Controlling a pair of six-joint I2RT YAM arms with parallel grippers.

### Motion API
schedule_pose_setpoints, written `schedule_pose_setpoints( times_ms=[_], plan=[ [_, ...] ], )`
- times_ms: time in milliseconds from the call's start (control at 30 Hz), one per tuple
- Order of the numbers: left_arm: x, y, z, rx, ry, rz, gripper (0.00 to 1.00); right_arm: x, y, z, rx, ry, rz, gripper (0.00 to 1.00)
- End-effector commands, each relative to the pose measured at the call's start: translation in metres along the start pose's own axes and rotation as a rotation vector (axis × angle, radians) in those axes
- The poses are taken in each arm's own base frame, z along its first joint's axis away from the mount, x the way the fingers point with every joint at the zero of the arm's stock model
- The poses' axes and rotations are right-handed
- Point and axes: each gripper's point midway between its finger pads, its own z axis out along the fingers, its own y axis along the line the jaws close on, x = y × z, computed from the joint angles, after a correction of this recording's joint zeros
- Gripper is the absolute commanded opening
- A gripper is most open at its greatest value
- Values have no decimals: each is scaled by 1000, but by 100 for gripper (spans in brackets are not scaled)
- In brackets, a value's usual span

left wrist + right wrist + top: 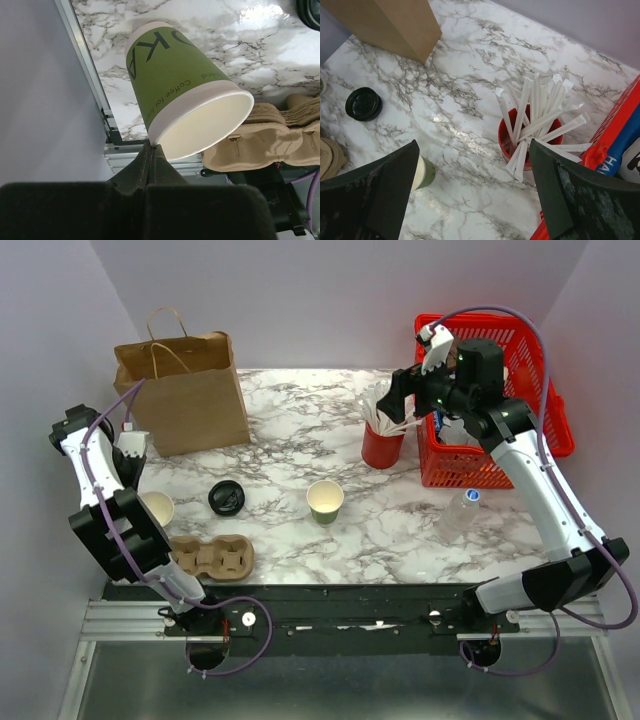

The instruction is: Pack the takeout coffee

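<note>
An olive-green paper cup [325,501] with a pale rim stands open and lidless at the table's middle. Part of it shows behind the left finger in the right wrist view [425,172]. The round black lid [226,498] lies on the table to its left, and also shows in the right wrist view [363,103]. My left gripper [145,488] is shut on the rim of a second olive-green cup [185,95], empty with black lettering, at the left edge [157,508]; the fingertips [152,147] pinch its wall. My right gripper [392,405] is open and empty above the red cup; it also shows in its own view [475,195].
A brown paper bag [185,390] stands at the back left. A cardboard cup carrier [210,557] lies at the front left, beside the held cup [270,142]. A red cup of white sticks [383,440] stands next to a red basket [545,430]. A water bottle [462,512] stands at the right.
</note>
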Motion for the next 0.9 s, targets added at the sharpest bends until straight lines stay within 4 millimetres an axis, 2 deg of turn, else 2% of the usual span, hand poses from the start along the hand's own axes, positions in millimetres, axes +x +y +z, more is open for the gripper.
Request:
schedule_pose_setpoints(
  times_ms=[0, 133, 367, 500, 667, 767, 833, 867],
  plan=[
    [42, -19, 2, 132, 184, -60, 0, 3, 2, 5, -22, 15, 21, 100],
    [35, -5, 5, 94, 163, -68, 0, 3, 1, 5, -16, 12, 20, 100],
    [25, 10, 2, 33, 137, -69, 21, 5, 0, 3, -12, 12, 18, 100],
    [15, 18, -10, -13, 88, -68, 32, 5, 0, 4, -12, 11, 19, 100],
    [0, 27, -31, -64, 25, -66, 38, 4, 0, 6, -15, 12, 20, 100],
    [-14, 6, -46, -6, -31, -17, 39, 3, -1, 6, -10, 11, 19, 100],
    [-24, -14, -55, 13, -82, 42, 40, 5, -1, 6, -10, 15, 21, 100],
    [-33, -33, -55, 27, -95, 114, 40, 6, -1, 6, -9, 17, 21, 100]
  ],
)
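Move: Just below and inward of the left hand, whose shut fingers hold the tilted paper cup by its rim, is bare table at the left edge: about 2 cm ahead, 2 cm right, 12 cm down. The cup's middle is about 3 cm ahead, 3 cm right, 5 cm down. The cup carrier lies some 16 cm right and 8 cm back, the black lid 19 cm right and 6 cm ahead. From the right hand the bare spot is roughly 60 cm left, 10 cm back and 32 cm down. Lowering the paper cup about 2 cm onto the table with a slight drift left, the left hand then spreads its fingers to nearly half open and lets go of the rim. It climbs clear by some 6 cm while moving forward about 4 cm and a little left, its fingertips tipping slightly forward. ##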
